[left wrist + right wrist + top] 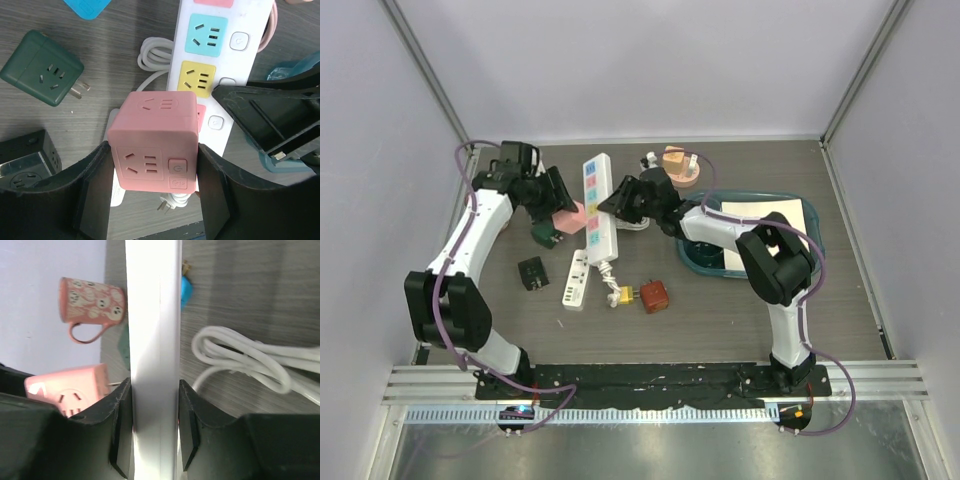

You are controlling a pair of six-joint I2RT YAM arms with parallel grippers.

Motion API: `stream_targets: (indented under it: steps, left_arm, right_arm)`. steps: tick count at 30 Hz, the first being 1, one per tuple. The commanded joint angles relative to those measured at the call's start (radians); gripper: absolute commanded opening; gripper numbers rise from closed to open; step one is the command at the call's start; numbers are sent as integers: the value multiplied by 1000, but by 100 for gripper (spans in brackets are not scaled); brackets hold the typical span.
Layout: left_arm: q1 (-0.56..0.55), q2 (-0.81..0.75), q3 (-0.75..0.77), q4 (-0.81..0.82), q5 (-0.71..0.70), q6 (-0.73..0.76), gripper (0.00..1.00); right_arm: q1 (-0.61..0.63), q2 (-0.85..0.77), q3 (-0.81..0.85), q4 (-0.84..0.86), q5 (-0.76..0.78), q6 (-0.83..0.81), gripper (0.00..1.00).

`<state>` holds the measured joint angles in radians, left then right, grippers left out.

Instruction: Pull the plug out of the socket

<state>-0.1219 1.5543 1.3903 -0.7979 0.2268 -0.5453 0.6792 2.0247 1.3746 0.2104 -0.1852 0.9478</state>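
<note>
The plug is a pink cube adapter [570, 216] [155, 135] [65, 387]. My left gripper [563, 205] [155, 172] is shut on it, one finger pressed against each side. The socket is a long white power strip [598, 200] [210, 40] [152, 315] with coloured outlets. My right gripper [620, 205] [155, 410] is shut on the strip's front and back. In the right wrist view the cube sits just left of the strip, with a thin metal prong showing in the small gap between them. In the left wrist view the cube hides part of the strip's pink outlet.
A green cube adapter [543, 235] [42, 67] and a black one [532, 272] [25, 165] lie left of the strip. A small white strip [576, 280], a yellow plug [623, 296] and a brown cube [654, 296] lie nearer. A pink mug [678, 165] [92, 302], a teal tray [700, 262] and a coiled white cord [250, 360] are also close.
</note>
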Motion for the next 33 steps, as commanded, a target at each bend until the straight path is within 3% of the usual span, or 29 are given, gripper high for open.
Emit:
stream_targets:
  steps: [1, 6, 16, 26, 33]
  left_arm:
    - [2, -79, 85, -3, -18, 28, 0]
    - [2, -206, -9, 38, -44, 44, 0]
    - [2, -450, -243, 158, -216, 58, 0]
    - [2, -563, -396, 238, -230, 36, 0]
    - [2, -556, -379, 221, -198, 38, 0]
  right_arm:
    - [-3, -24, 112, 101, -69, -15, 1]
    - [-38, 8, 173, 121, -97, 26, 1]
    - [-64, 192, 411, 311, 68, 183, 1]
    - [-69, 347, 517, 518, 476, 259, 1]
    - [-70, 465, 633, 465, 627, 284, 1]
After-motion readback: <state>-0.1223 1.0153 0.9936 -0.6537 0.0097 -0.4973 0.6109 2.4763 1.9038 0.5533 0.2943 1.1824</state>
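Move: The pink plug is already free in my left fingers, prongs facing the colourful strip in my right hand. From my left hand, the green plug lies about 8 cm left, 1 cm ahead and 13 cm below; the black plug is 11 cm left and 9 cm back, the blue plug 9 cm ahead and 5 cm left. From my right hand, the bare far table is about 19 cm straight ahead, 11 cm down; the white coil lies level, 3 cm right. I part my two hands, both keeping their grip. My right hand lifts the strip about 5 cm, then swings it forward some 19 cm past the blue plug towards the far table edge, turning it clockwise about 35 degrees. My left hand raises the pink plug clear by 6 cm, draws back about 7 cm and left 5 cm, sinks halfway towards the green plug and tips its fingers up some 20 degrees. ##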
